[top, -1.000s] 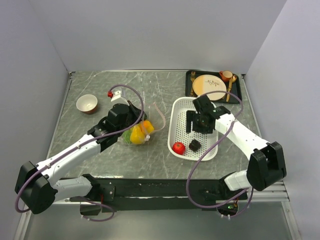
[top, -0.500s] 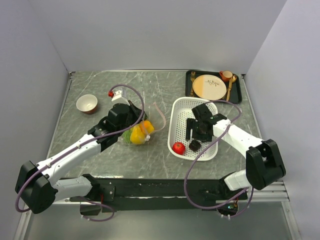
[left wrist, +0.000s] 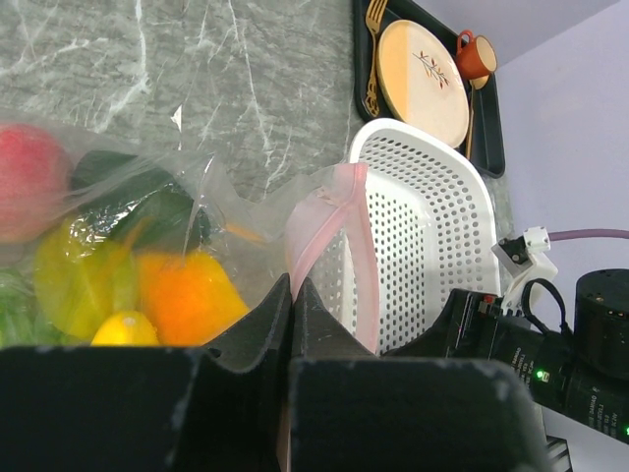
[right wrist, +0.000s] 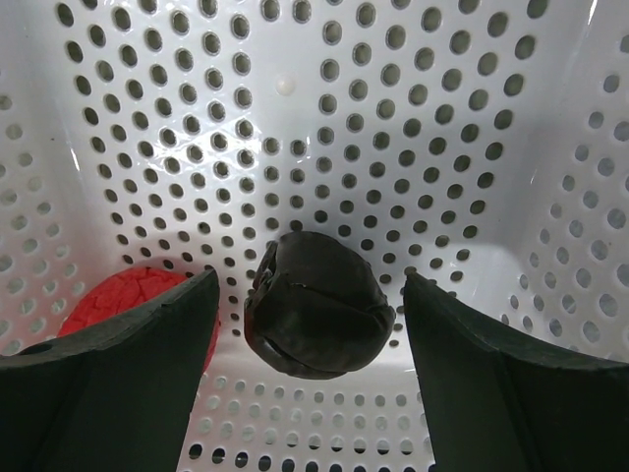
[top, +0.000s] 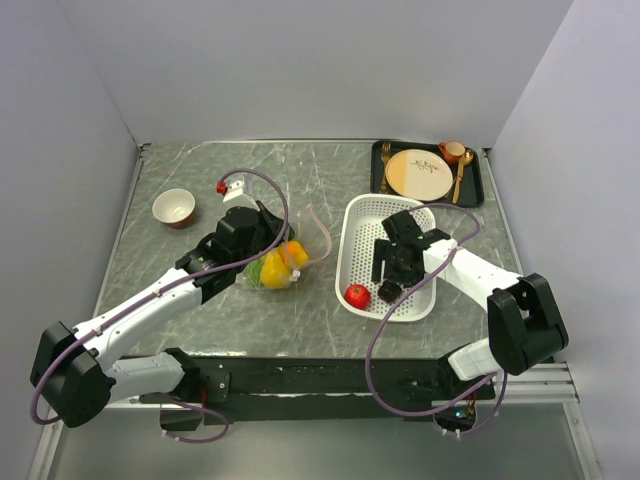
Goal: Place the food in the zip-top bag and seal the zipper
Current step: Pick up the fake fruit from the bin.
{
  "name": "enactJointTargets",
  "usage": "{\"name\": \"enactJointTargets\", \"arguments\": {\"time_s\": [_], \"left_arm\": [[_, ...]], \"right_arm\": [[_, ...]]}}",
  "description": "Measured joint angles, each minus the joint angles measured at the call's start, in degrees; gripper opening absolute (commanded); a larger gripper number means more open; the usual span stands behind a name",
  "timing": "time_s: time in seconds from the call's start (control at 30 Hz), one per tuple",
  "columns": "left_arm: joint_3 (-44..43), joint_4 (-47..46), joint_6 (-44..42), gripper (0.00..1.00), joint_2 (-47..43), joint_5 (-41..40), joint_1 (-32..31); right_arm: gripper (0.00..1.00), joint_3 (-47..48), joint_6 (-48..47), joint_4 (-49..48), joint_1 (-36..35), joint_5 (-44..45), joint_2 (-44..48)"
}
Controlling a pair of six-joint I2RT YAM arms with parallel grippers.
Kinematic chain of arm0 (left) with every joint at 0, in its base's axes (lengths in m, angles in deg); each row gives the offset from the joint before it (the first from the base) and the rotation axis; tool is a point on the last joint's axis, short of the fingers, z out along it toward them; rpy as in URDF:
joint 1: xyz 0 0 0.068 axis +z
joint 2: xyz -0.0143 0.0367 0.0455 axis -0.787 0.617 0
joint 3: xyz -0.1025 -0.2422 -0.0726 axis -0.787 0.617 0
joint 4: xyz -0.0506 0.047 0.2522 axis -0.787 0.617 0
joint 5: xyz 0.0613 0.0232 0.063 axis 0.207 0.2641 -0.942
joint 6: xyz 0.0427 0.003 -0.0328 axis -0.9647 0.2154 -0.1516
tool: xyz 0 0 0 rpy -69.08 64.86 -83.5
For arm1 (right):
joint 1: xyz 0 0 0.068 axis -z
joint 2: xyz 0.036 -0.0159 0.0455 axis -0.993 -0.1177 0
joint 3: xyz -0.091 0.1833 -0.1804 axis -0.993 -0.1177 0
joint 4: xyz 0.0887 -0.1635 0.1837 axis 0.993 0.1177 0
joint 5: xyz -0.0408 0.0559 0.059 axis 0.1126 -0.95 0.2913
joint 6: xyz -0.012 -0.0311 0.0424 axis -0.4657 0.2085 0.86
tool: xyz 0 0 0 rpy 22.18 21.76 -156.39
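Note:
The clear zip-top bag [top: 280,260] lies left of the white basket [top: 352,232] and holds an orange mango [left wrist: 187,295], a lemon [left wrist: 123,329], a dark avocado [left wrist: 147,211], a pink peach [left wrist: 29,192] and a green leafy vegetable. My left gripper [left wrist: 292,295] is shut on the bag's pink zipper strip [left wrist: 329,211], holding the mouth up. My right gripper [right wrist: 310,324] is open inside the basket, its fingers either side of the small dark piece [right wrist: 316,303]. A red tomato [right wrist: 123,300] lies beside the left finger; it also shows in the top view [top: 357,295].
A black tray [top: 478,190] at the back right holds a cream plate [top: 420,173], a fork, a spoon and a small orange cup [top: 453,151]. A small bowl [top: 174,208] stands at the back left. The basket walls [right wrist: 550,197] close round my right gripper.
My right gripper has moved toward the near end of the basket and come down around the small dark piece. The left arm and bag have not moved.

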Motion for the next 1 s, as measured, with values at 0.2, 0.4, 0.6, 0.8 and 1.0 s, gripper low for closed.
{"name": "enactJointTargets", "arguments": {"time_s": [0.2, 0.4, 0.6, 0.8, 1.0], "left_arm": [[0.0, 0.0, 0.0, 0.04, 0.0, 0.0, 0.0], [0.0, 0.0, 0.0, 0.04, 0.0, 0.0, 0.0], [0.0, 0.0, -0.2, 0.04, 0.0, 0.0, 0.0], [0.0, 0.0, -0.2, 0.04, 0.0, 0.0, 0.0], [0.0, 0.0, -0.2, 0.04, 0.0, 0.0, 0.0]], "right_arm": [[0.82, -1.3, 0.4, 0.0, -0.1, -0.1, 0.0], [0.54, -1.6, 0.4, 0.0, -0.4, 0.1, 0.0], [0.42, -1.6, 0.9, 0.1, -0.4, 1.2, 1.3], [0.42, -0.8, 1.1, 0.7, -0.4, 2.8, 6.7], [0.42, 3.9, 1.3, 0.7, -0.4, 2.4, 12.8]]}}
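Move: The dark fruit sits almost between the right gripper's open fingers, its middle about 1 cm back of the hand point and 1 to 2 cm below. The tomato lies some 7 cm to the left of this hand, 2 cm back and about 2 cm lower. The bin's near rim runs roughly 7 cm back. From the left hand, the dark fruit is some 23 cm to the right, 9 cm back and about 16 cm below. Ease the right gripper about 1 cm back and down so its open fingers straddle the dark fruit, then close them until they pinch it from both sides. Keeping that grip, lift straight off the bin floor, gathering speed, some 9 cm up and about 3 cm forward, while the fingertips tilt forward and up by some 15 degrees. ##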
